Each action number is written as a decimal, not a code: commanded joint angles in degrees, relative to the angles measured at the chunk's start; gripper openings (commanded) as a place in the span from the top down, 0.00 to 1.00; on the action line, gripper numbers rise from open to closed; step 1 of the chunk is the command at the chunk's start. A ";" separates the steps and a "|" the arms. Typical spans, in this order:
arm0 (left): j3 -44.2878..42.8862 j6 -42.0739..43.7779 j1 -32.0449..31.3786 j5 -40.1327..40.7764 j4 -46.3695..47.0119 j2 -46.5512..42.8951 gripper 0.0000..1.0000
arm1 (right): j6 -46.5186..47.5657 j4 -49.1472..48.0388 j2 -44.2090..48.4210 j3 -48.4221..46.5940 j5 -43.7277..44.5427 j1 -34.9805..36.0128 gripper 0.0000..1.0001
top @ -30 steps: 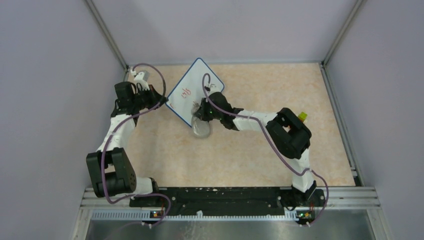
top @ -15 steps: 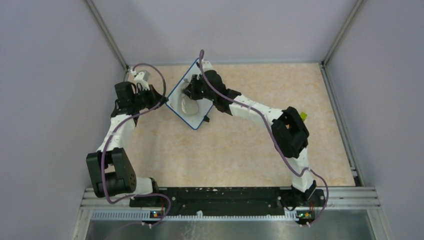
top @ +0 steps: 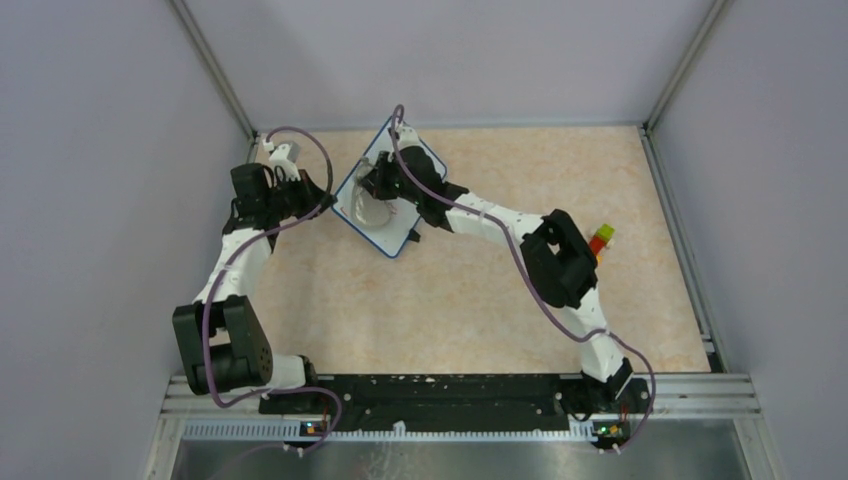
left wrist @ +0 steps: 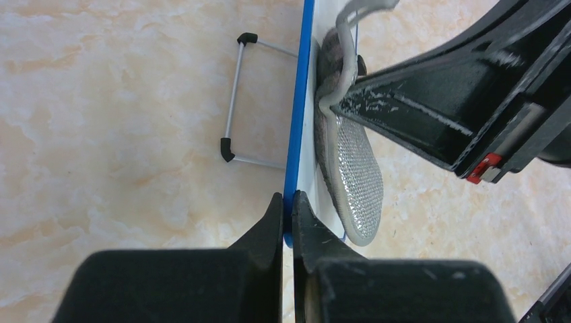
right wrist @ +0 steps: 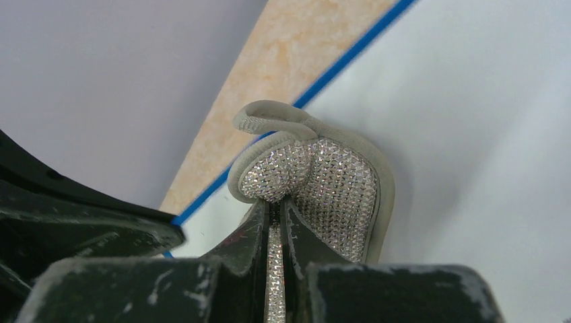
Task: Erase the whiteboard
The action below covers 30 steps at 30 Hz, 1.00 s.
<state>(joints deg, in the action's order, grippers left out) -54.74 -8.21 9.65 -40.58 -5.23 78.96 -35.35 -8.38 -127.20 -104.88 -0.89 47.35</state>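
The whiteboard (top: 390, 236), white with a thin blue rim, stands tilted at the table's far left. My left gripper (top: 326, 199) is shut on its left edge; in the left wrist view the fingertips (left wrist: 287, 203) pinch the blue rim (left wrist: 300, 101). My right gripper (top: 377, 192) is shut on the eraser pad (top: 371, 212), a grey oval with a sparkly mesh back (right wrist: 337, 188). The pad is pressed flat against the white face (right wrist: 471, 134), near the left gripper's end. A little red writing still shows on the bare parts of the board.
A wire stand with black tips (left wrist: 233, 101) sticks out behind the board. A small red, yellow and green object (top: 601, 238) lies beside the right arm's elbow. Grey walls and metal posts close in the tan tabletop (top: 450, 320).
The right gripper has carried the pad from the board's near corner up across its face toward the left edge. The red writing seen a second ago still shows in bits. The left arm has not moved.
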 commanded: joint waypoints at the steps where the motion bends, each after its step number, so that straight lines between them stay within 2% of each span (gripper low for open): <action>1: -0.47 0.89 -0.64 -0.29 -1.63 -0.66 1.00 | -2.40 0.06 2.35 11.07 2.34 -1.45 1.00; 8: -0.58 0.82 -0.68 -0.41 -1.62 -0.75 1.00 | -5.53 -3.91 6.56 29.05 1.56 -4.55 1.00; 12: -0.54 0.90 -0.68 -0.27 -1.69 -0.74 1.00 | -3.95 -2.64 8.40 31.61 1.42 -5.34 1.00; 20: -0.59 0.99 -0.68 -0.29 -1.71 -0.63 1.00 | -0.90 -0.93 13.68 23.31 1.22 -3.84 1.00; 30: -0.54 0.96 -0.64 -0.35 -1.71 -0.49 1.00 | -2.94 -1.50 5.54 3.90 -1.93 -2.33 1.00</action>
<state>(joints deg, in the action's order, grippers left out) -54.74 -8.21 9.58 -41.15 -5.15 78.89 -38.15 -8.27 -118.58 -93.78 -1.91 43.86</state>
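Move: My right hand pinches the eraser mitt against the upper left part of the whiteboard. The board's middle lies about 5 cm to the right, 2 cm back and roughly 6 cm lower. The last red mark by the left corner is some 5 cm left, 6 cm back and 3 cm down; the black clip on the lower edge, about 10 cm right, 12 cm back and 17 cm below. From my left hand, gripping the left corner, the board's middle is about 11 cm right, 3 cm ahead and 6 cm lower. Keeping the mitt pinched, I sweep my right hand down and rightward along the sloping whiteboard, about 11 cm down and 10 cm right with a little drift back. Then I draw it up again to its starting height, halfway back left and forward, so the mitt comes off the face. My left hand keeps its pinch on the corner and holds still. ##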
